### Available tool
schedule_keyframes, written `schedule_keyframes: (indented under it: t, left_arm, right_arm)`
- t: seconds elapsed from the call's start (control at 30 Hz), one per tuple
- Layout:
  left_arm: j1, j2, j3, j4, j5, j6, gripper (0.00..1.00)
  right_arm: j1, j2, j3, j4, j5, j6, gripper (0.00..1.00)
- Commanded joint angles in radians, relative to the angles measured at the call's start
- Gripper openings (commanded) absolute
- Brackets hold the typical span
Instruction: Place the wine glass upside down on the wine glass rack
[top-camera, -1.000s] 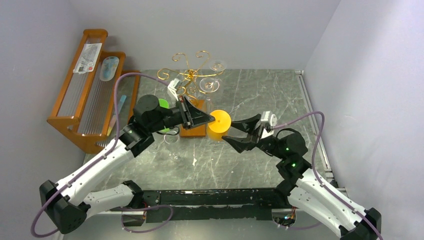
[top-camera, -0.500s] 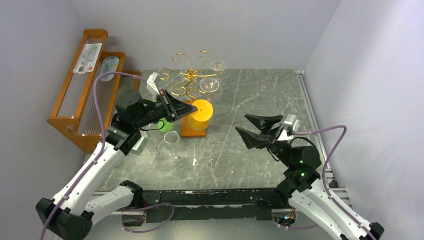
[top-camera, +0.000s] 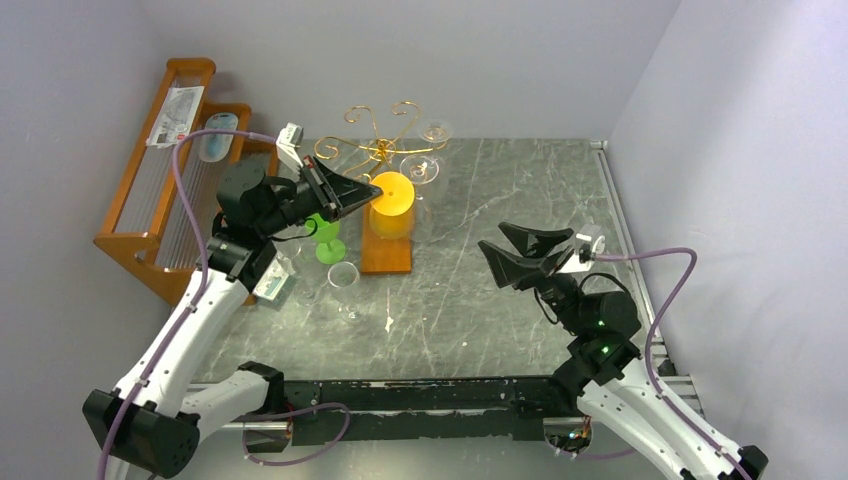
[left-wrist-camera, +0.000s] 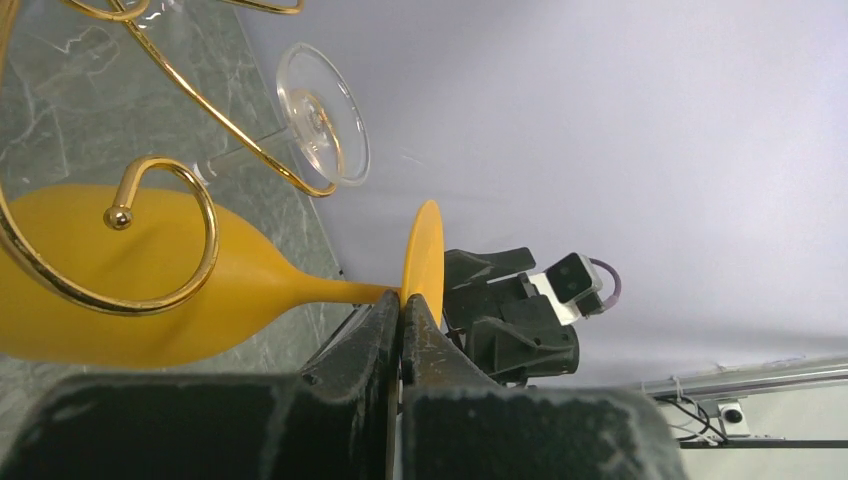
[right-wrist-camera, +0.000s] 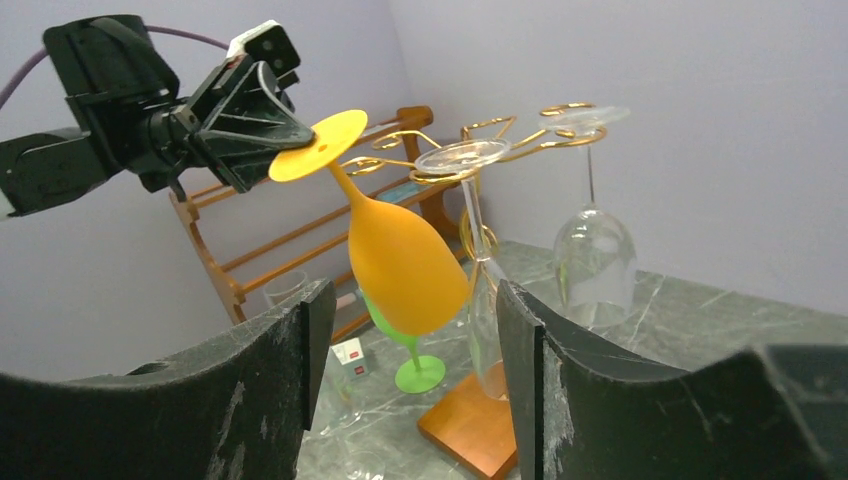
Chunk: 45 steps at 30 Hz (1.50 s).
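Observation:
The wine glass is yellow-orange and hangs tilted, foot up and bowl down, over the wine glass rack's orange-brown base. My left gripper is shut on the rim of its foot. In the left wrist view a gold curl of the rack crosses in front of the bowl. The rack's gold arms spread just behind the glass. My right gripper stands open to the right, apart from the glass, with nothing between its fingers.
Two clear glasses hang upside down on the rack's right arms. A green glass and a small clear cup stand left of the base. A stepped wooden shelf lines the left wall.
My left arm has carried the yellow-orange glass back and left, from mid-table to over the rack's base. The right gripper has drawn away to the right and stayed open.

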Motion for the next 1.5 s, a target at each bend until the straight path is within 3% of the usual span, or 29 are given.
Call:
schedule_keyframes:
  t: [0.0, 0.5, 0.8, 1.47]
  left_arm:
    - [0.009, 0.017, 0.026, 0.069, 0.033, -0.044, 0.05]
    - [0.011, 0.009, 0.109, -0.152, -0.266, 0.075, 0.05]
    - [0.012, 0.066, 0.109, -0.099, -0.263, 0.061, 0.05]
    - [0.014, -0.007, 0.137, -0.228, -0.535, 0.156, 0.05]
  right_arm:
    - [0.003, 0.008, 0.011, -0.004, 0.073, 0.026, 0.63]
    - [0.004, -0.014, 0.024, -0.061, 0.103, 0.048, 0.63]
    - [0.004, -0.001, 0.023, -0.054, 0.107, 0.062, 0.63]
    - [0.004, 0.035, 0.027, -0.036, 0.080, 0.083, 0.63]
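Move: The left hand already holds the orange wine glass upside down by the edge of its foot. The rack's free front-left curl lies some 6 cm ahead of that hand, 4 cm left and 4 cm lower; the rack's hub is about 13 cm straight ahead. A clear hanging glass is roughly 8 cm ahead and 6 cm right, the green glass 6 cm ahead and 11 cm left, far below. From the right hand the curl is about 12 cm ahead and 22 cm left. Keeping its pinch on the foot, the left hand carries the upside-down orange glass forward and left, 8 cm or so in all, nearly level and slowing briefly midway, bringing the stem up to the rack's front-left curl while the wrist swings counter-clockwise some 25 degrees. The sideways part comes mostly in the middle and at the end, with a dip of about a centimetre between; the right hand, open and empty, only eases a little down and forward, its fingers tipping lower. ##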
